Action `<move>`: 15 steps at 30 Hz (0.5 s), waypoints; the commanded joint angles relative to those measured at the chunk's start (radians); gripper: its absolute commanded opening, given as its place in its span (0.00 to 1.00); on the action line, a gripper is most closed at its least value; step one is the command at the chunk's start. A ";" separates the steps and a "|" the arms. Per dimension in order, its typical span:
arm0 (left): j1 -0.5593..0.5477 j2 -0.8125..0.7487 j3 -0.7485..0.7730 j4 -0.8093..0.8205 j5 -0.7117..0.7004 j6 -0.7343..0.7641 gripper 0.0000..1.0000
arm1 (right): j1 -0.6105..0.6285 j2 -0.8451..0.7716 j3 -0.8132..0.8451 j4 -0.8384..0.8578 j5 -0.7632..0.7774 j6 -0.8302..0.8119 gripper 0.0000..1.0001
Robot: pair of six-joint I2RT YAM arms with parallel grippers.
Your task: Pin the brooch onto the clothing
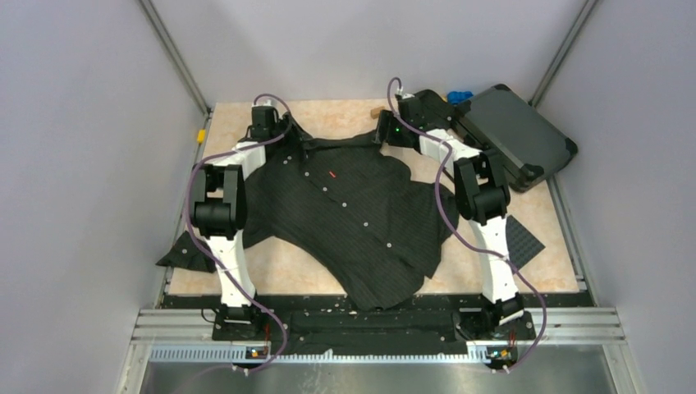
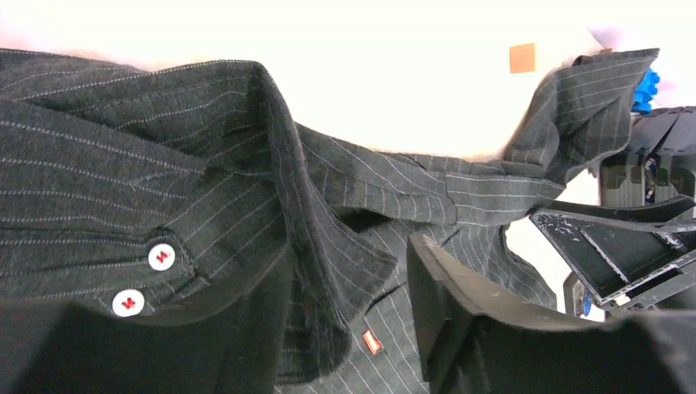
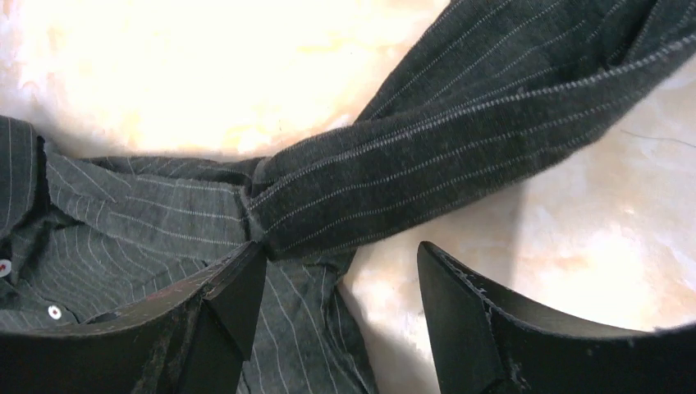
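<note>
The clothing (image 1: 353, 213), a black pinstriped shirt with white buttons, lies spread front-up on the table, its collar at the far side. Its small red tag (image 1: 331, 174) shows on the chest and also in the left wrist view (image 2: 372, 341). My left gripper (image 1: 287, 135) is low at the collar's left end. It is open, and a fold of collar (image 2: 328, 246) lies between its fingers (image 2: 468, 320). My right gripper (image 1: 387, 131) is open at the right shoulder. Its left finger (image 3: 234, 287) touches the sleeve seam (image 3: 427, 172), with bare table in the gap. I cannot make out the brooch.
A dark hard case (image 1: 513, 135) lies at the far right with a bright-blue toy piece (image 1: 460, 97) beside it. A small brown piece (image 1: 376, 113) sits beyond the collar. A black ridged mat (image 1: 525, 242) lies right of the shirt. One sleeve (image 1: 185, 254) reaches the left edge.
</note>
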 commanded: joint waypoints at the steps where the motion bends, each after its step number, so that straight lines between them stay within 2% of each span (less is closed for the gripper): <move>1: 0.000 0.058 0.088 -0.008 0.000 0.029 0.50 | -0.011 0.052 0.096 0.034 -0.022 0.017 0.66; 5: 0.001 0.095 0.175 -0.095 -0.067 0.056 0.34 | -0.012 0.060 0.105 0.086 -0.027 0.033 0.45; 8: 0.002 0.125 0.213 -0.128 -0.062 0.061 0.19 | -0.012 0.054 0.110 0.119 -0.021 0.035 0.31; 11: 0.003 0.113 0.204 -0.112 -0.067 0.051 0.00 | -0.011 0.052 0.139 0.127 -0.017 0.034 0.27; 15: 0.011 0.080 0.172 -0.043 -0.082 0.039 0.00 | -0.012 0.068 0.194 0.137 -0.009 0.030 0.24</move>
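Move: The left hand goes for the raised cloth fold at the clothing's far edge, about 3 cm ahead, 1 cm left and 2 cm below; the pair of buttons is some 6 cm left and 4 cm back of the hand, the small red piece roughly 9 cm back and 7 cm right. The right hand's sleeve fold is about 1 cm ahead, 1 cm left and 1 cm below, with the wooden block around 9 cm ahead and 1 cm left. Forward and down the left hand eases, about 3 cm out and 2 cm lower, while its half-open fingers shut and pinch the raised fold. The right hand also creeps forward some 3 cm and slightly left, dips barely, closes from wide to about a quarter open on the sleeve fold, then rises about 2 cm with it, the fingers tipping up a little. ##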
